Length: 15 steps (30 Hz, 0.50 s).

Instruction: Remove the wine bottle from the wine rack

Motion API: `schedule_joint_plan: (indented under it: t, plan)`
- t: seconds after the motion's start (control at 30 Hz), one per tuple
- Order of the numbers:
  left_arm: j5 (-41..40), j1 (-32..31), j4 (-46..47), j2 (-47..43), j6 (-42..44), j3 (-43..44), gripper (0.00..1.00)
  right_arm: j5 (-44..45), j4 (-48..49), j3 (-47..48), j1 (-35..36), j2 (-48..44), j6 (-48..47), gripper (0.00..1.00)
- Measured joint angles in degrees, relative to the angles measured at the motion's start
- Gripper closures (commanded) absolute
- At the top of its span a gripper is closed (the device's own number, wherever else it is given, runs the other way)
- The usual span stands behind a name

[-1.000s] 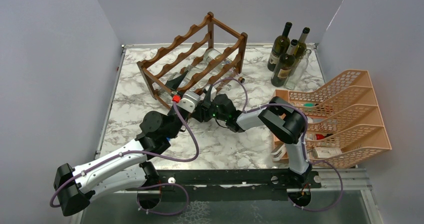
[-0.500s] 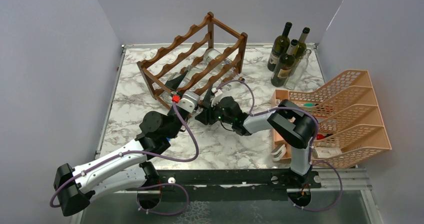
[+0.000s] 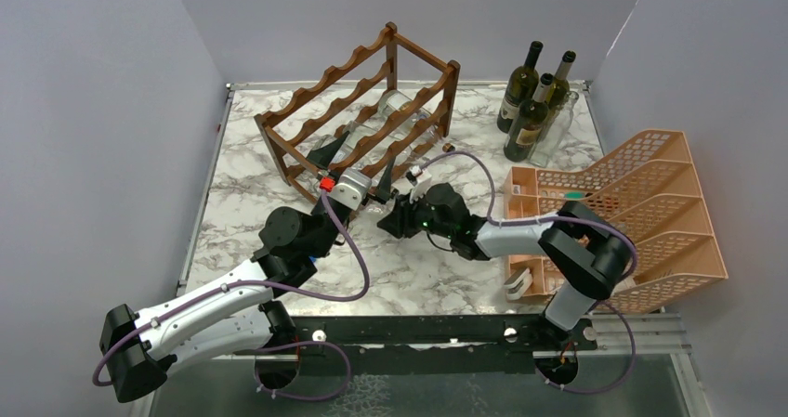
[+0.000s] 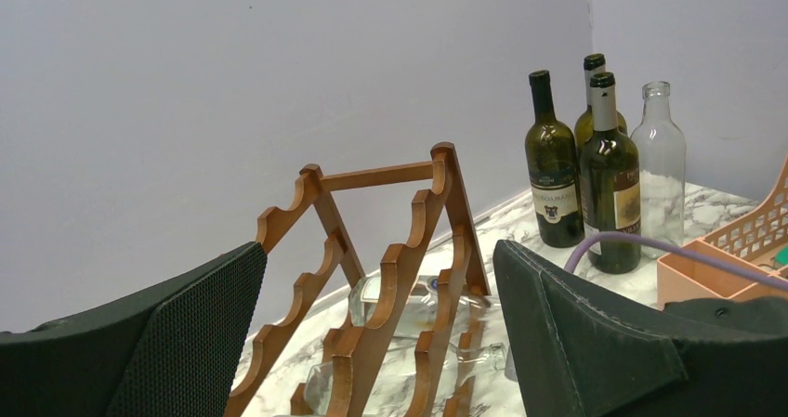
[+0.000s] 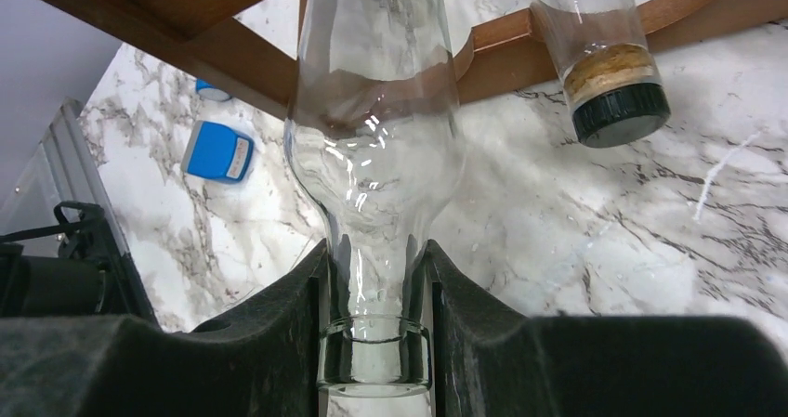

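Observation:
The dark brown wine rack (image 3: 362,110) stands at the back middle of the marble table, with clear bottles lying in its lower tier. My right gripper (image 5: 374,287) is shut on the neck of one clear wine bottle (image 5: 376,148), whose body still passes under the rack's wavy rail (image 5: 232,50). In the top view the right gripper (image 3: 398,208) sits just in front of the rack's near side. My left gripper (image 3: 355,164) stands open beside it at the rack's front, its wide-apart fingers (image 4: 195,333) framing the rack (image 4: 390,278) and holding nothing.
A second lying bottle with a black cap (image 5: 609,83) sticks out of the rack to the right. Several upright bottles (image 3: 530,101) stand at the back right. An orange tray organiser (image 3: 641,213) fills the right side. A small blue object (image 5: 216,152) lies on the table.
My right wrist has drawn back to the near right with the bottle neck in its grip, its elbow swinging right. The left arm has not moved.

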Motion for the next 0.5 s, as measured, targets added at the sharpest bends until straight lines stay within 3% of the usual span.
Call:
schedule_joint_plan:
  t: [0.5]
  plan:
    - [0.1, 0.0, 0.0, 0.1, -0.2, 0.0, 0.01, 5.3, -16.4, -5.7, 0.0, -20.1, -3.3, 0.99]
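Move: Straight out from the right hand, which has the clear bottle by its neck, the standing bottles are about 20 cm ahead and 33 cm to the right, their middles some 6 cm higher. The rack's near post is about 9 cm to the hand's left and 1 cm ahead, and a corked neck pokes out 6 cm ahead, 3 cm to the right and 4 cm lower. From the left hand, the standing bottles lie about 21 cm ahead, 33 cm right and 25 cm below. Drawing the clear bottle neck-first out of the rack, the right hand travels about 5 cm to the right while rising some 4 cm, and eases back about 2 cm, away from the near post. Its fingers keep their pinch on the neck, and the wrist turns only a few degrees. ##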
